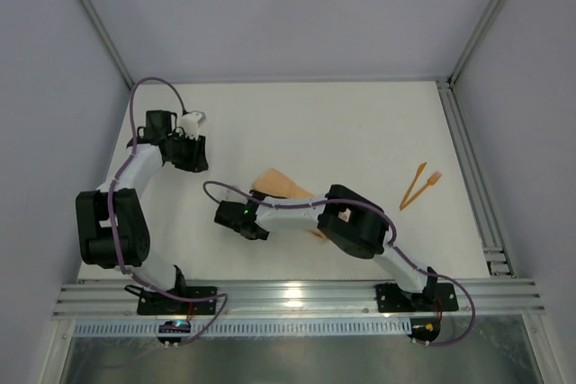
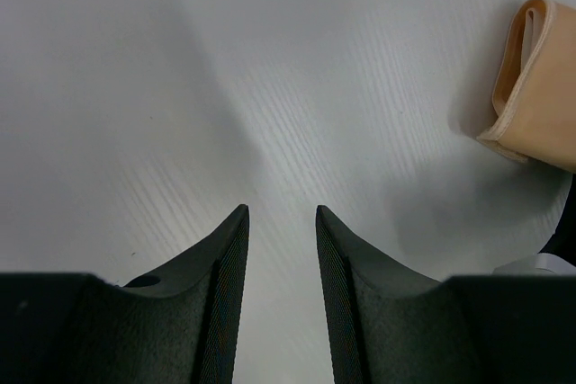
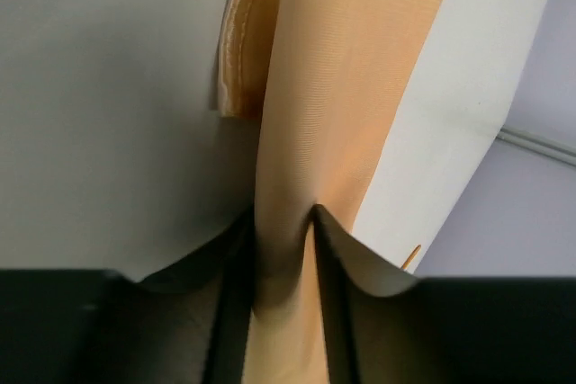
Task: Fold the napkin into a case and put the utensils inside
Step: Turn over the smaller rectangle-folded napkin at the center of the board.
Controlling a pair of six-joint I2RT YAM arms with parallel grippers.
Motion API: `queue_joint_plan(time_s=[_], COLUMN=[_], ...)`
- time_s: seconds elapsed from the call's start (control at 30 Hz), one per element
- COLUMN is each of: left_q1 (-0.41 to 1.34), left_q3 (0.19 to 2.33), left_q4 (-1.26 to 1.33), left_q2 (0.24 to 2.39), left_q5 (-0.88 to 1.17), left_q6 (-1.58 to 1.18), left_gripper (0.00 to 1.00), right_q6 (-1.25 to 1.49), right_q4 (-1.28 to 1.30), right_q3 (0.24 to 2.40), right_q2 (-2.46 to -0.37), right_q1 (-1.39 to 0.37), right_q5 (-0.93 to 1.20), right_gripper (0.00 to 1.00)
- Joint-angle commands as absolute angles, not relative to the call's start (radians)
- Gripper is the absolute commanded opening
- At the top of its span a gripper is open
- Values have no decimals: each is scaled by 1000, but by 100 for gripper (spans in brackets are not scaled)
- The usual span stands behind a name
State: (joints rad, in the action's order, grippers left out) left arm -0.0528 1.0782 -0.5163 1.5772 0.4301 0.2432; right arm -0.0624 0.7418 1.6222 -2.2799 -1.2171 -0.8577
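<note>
The peach-orange napkin [image 1: 279,188] lies folded into a narrow strip near the table's middle, mostly under my right arm. My right gripper [image 1: 259,229] is partly open around one end of it. In the right wrist view the cloth [image 3: 342,69] runs between the jaws of the right gripper [image 3: 281,213]. The folded end of the napkin [image 2: 540,87] shows at the right edge of the left wrist view. My left gripper [image 1: 191,155] hovers at the back left. In its own view the left gripper [image 2: 282,211] is open over bare table. Two orange utensils [image 1: 418,186] lie together at the right.
A metal rail [image 1: 472,177] runs along the table's right edge, close to the utensils. Grey walls [image 1: 288,15] enclose the back and sides. The right arm's elbow [image 1: 355,222] sits low over the near part of the napkin.
</note>
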Motion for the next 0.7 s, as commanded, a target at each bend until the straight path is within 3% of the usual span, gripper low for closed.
queue_joint_plan(time_s=[0.0, 0.07, 0.27, 0.43, 0.67], left_q1=[-69, -78, -89, -87, 26], left_q3=[1115, 1118, 1127, 1131, 1163], left_q4=[-512, -511, -511, -508, -502], left_q2=[1546, 1548, 1552, 1559, 1577], left_q5=[442, 442, 451, 448, 378], left_q6=[244, 245, 238, 224, 207], left_gripper=[38, 38, 39, 39, 42], right_q6=[41, 41, 23, 47, 283], right_q4=[684, 678, 628, 582, 649], right_q3=[1658, 1673, 1687, 1648, 1345], right_q2=[-2247, -2238, -2163, -2033, -1610], right_q1=[-1241, -1252, -1281, -1281, -1166], right_q5=[-671, -657, -586, -499, -385], right_gripper=[41, 52, 66, 66, 63])
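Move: The right fingers, pointing forward and down, still have the napkin's near edge between them just above the board. The folded strip's middle lies about 7 cm to this hand's right, 2 cm back and 1 cm below. From the left hand the napkin's middle is roughly 22 cm to the right, 8 cm back and 8 cm below. Nothing else stands close by. Opening wide, the right hand leaves the napkin leftward and back about 7 cm, then rises roughly 8 cm. ##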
